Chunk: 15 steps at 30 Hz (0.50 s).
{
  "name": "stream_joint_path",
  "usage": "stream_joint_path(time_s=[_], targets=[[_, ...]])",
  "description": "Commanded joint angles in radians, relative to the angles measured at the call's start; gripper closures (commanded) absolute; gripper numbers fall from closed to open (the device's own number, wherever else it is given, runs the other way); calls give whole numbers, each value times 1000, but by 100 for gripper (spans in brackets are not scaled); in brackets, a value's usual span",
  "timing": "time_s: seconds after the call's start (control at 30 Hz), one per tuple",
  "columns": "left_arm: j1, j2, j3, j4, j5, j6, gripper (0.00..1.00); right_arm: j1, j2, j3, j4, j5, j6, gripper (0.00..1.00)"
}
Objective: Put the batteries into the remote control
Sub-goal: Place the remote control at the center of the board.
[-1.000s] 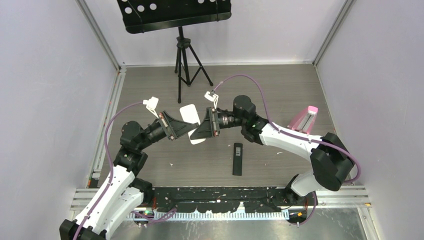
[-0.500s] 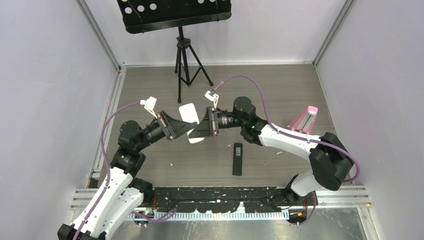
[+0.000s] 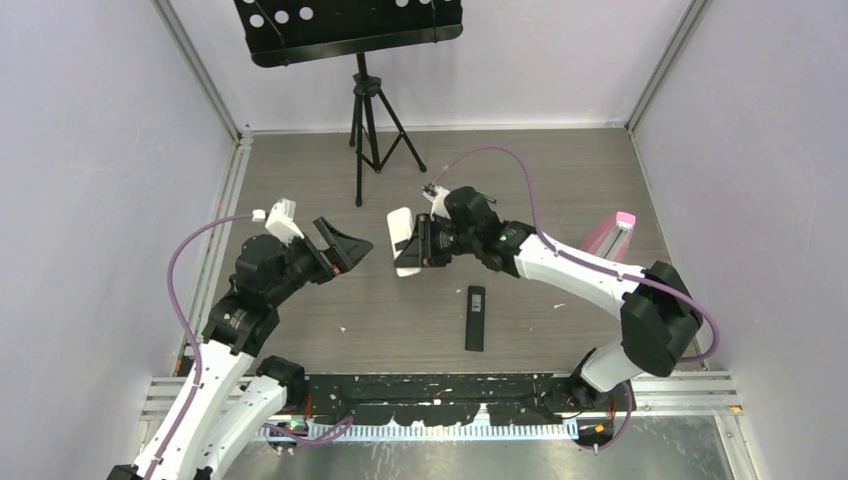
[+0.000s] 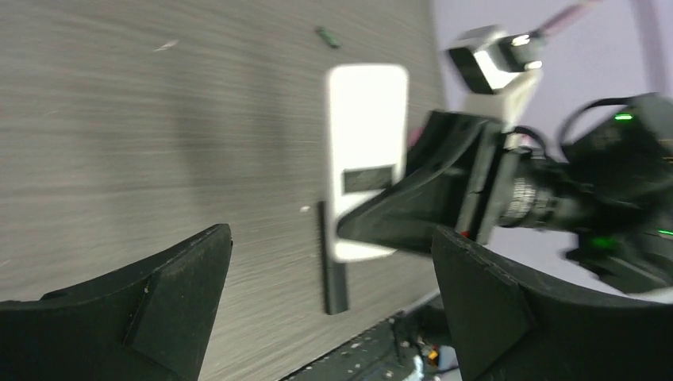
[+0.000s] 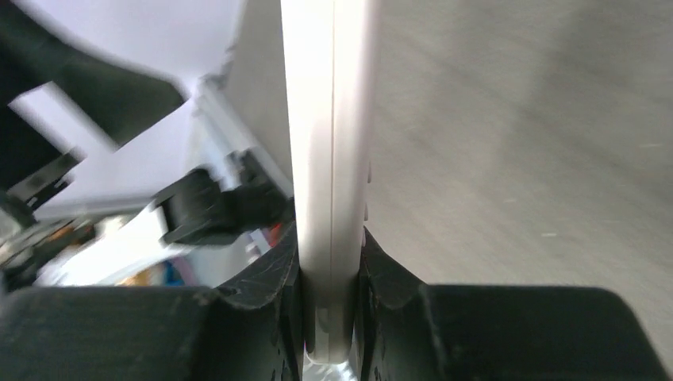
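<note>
My right gripper (image 3: 412, 243) is shut on one end of a white remote control (image 3: 402, 238) and holds it above the table. In the right wrist view the white remote control (image 5: 329, 119) runs edge-on, clamped between the jaws of the right gripper (image 5: 329, 278). My left gripper (image 3: 345, 246) stands wide open just left of it, holding nothing. In the left wrist view the left gripper (image 4: 331, 234) faces the white remote control (image 4: 367, 127). A tiny green piece (image 4: 326, 36) lies on the table, too blurred to name. No batteries show clearly.
A black remote (image 3: 475, 318) lies on the table in front of the right arm, also the black remote (image 4: 333, 266) in the left wrist view. A pink box (image 3: 607, 238) sits at the right. A tripod stand (image 3: 365, 120) rises at the back.
The left gripper let go of the white remote, opened wide and drew back to the left. The right gripper kept the remote and swung it slightly right and more upright.
</note>
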Motion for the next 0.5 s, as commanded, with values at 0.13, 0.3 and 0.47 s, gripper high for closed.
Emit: stream_joint_path(time_s=[0.13, 0.3, 0.47], targets=[[-2, -35, 65, -287, -244, 85, 0, 45, 324, 480, -670, 857, -357, 100], [-2, -52, 67, -310, -244, 91, 0, 59, 565, 683, -829, 1158, -424, 100], [-2, -56, 57, -315, -222, 93, 0, 68, 695, 792, -882, 1341, -487, 100]])
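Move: The remote control is already in the right hand's fingers; its goal, the centre of the board, lies about 14 cm ahead of that hand, 10 cm to its right and 18 cm below. The black remote lies roughly 16 cm to the right of the right hand and about 1 cm ahead, on the board, and the green battery some 30 cm ahead and 21 cm to the right. From the empty left hand the board's centre is about 14 cm ahead, 16 cm to the right and 25 cm below. The remote control, still pinched, is swung by the right hand forward and down some 14 cm each and about 9 cm right, towards the board's centre: mainly forward first, then ever more downward and rightward, while the hand rolls some 75 degrees until its left-pointing fingers aim nearly straight down. The wide-open left hand backs off left and down, away from the remote control. ##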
